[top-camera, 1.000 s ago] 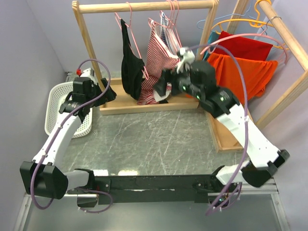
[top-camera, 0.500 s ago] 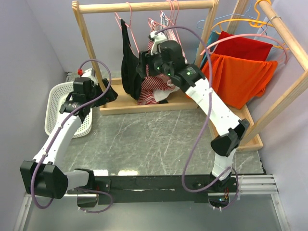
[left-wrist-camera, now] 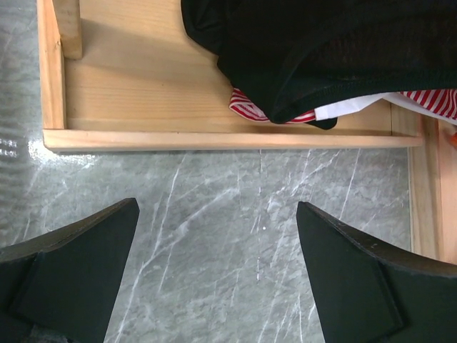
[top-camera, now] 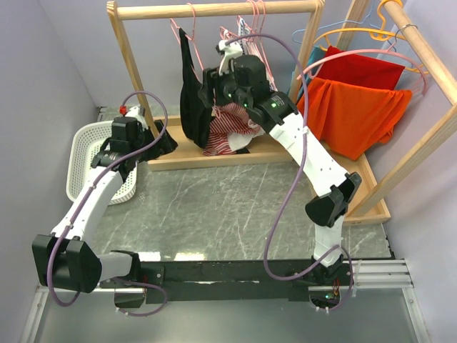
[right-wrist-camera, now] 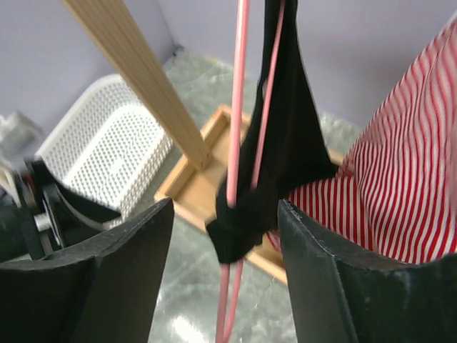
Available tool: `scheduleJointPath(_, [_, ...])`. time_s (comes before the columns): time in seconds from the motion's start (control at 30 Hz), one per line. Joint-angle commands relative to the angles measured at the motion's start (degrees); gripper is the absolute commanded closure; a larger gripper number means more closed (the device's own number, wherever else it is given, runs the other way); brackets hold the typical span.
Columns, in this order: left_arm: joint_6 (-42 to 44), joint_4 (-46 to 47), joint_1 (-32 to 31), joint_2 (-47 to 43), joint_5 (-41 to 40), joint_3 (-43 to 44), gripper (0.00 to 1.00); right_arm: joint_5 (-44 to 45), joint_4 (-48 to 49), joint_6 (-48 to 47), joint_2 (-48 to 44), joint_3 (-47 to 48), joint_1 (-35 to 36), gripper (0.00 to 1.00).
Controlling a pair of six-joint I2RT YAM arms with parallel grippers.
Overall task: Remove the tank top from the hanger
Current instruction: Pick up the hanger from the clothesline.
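Note:
A black tank top (top-camera: 191, 100) hangs on a pink hanger (top-camera: 191, 21) from the wooden rail, beside a red-striped top (top-camera: 232, 118). My right gripper (top-camera: 212, 91) is raised to it. In the right wrist view the black tank top's strap (right-wrist-camera: 285, 136) and the pink hanger wire (right-wrist-camera: 239, 107) run down between the right gripper's (right-wrist-camera: 225, 207) jaws, which stand apart with gaps on both sides. My left gripper (top-camera: 163, 139) is low by the rack base, open (left-wrist-camera: 216, 207) over bare table. The tank top's hem (left-wrist-camera: 321, 50) hangs just beyond it.
A white basket (top-camera: 86, 161) sits at the left wall. The rack's base board (top-camera: 214, 153) and its post (right-wrist-camera: 136, 71) stand close by. A second rack at the right holds orange and red garments (top-camera: 353, 107). Grey marble table (left-wrist-camera: 235, 214) lies in front.
The right arm swung left from the striped top to the black tank top's hanger, its jaws narrowing around strap and wire. The left arm barely shifted.

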Motion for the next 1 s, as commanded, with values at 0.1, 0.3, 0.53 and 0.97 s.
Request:
scheduleJointPath(0.1, [2.55, 1.12, -0.01, 0.17, -0.16, 1.07, 0.01, 1.49, 0.96, -1.07, 2.74, 6.65, -0.09, 0.56])
scheduleJointPath(0.3, [4.66, -0.64, -0.01, 0.87, -1.22, 2.65, 0.01, 0.44, 1.75, -1.59, 2.04, 5.14, -0.09, 0.54])
scheduleJointPath(0.53, [3.70, 0.49, -0.01, 0.78, -0.26, 1.16, 0.01, 0.88, 0.79, -1.86, 2.30, 4.79, 0.08, 0.62])
scheduleJointPath(0.97, [4.32, -0.12, 0.07, 1.49, 0.45, 1.51, 0.01, 0.79, 0.26, -2.39, 1.42, 2.95, 0.08, 1.00])
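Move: The right hand is already at the pink hanger with the black tank top: the part of it to be gripped runs between the open fingers, about 2 cm ahead, 1 cm to the left and level. The tank top hangs 2 cm ahead, 2 cm left and some 8 cm lower; the striped top is 9 cm to the hand's right and 4 cm ahead, the rack post 15 cm left and 3 cm ahead, both a little lower. From the left hand, the hanger is roughly 8 cm ahead, 12 cm right, 16 cm above. The right fingers close from about two-thirds open to nearly shut, pinching the pink hanger together with an edge of the black tank top. The hand first lifts some 2 cm while easing about 1 cm forward onto the hanger, then sinks back to nearly its old height as the grip tightens, the wrist hardly turning. ##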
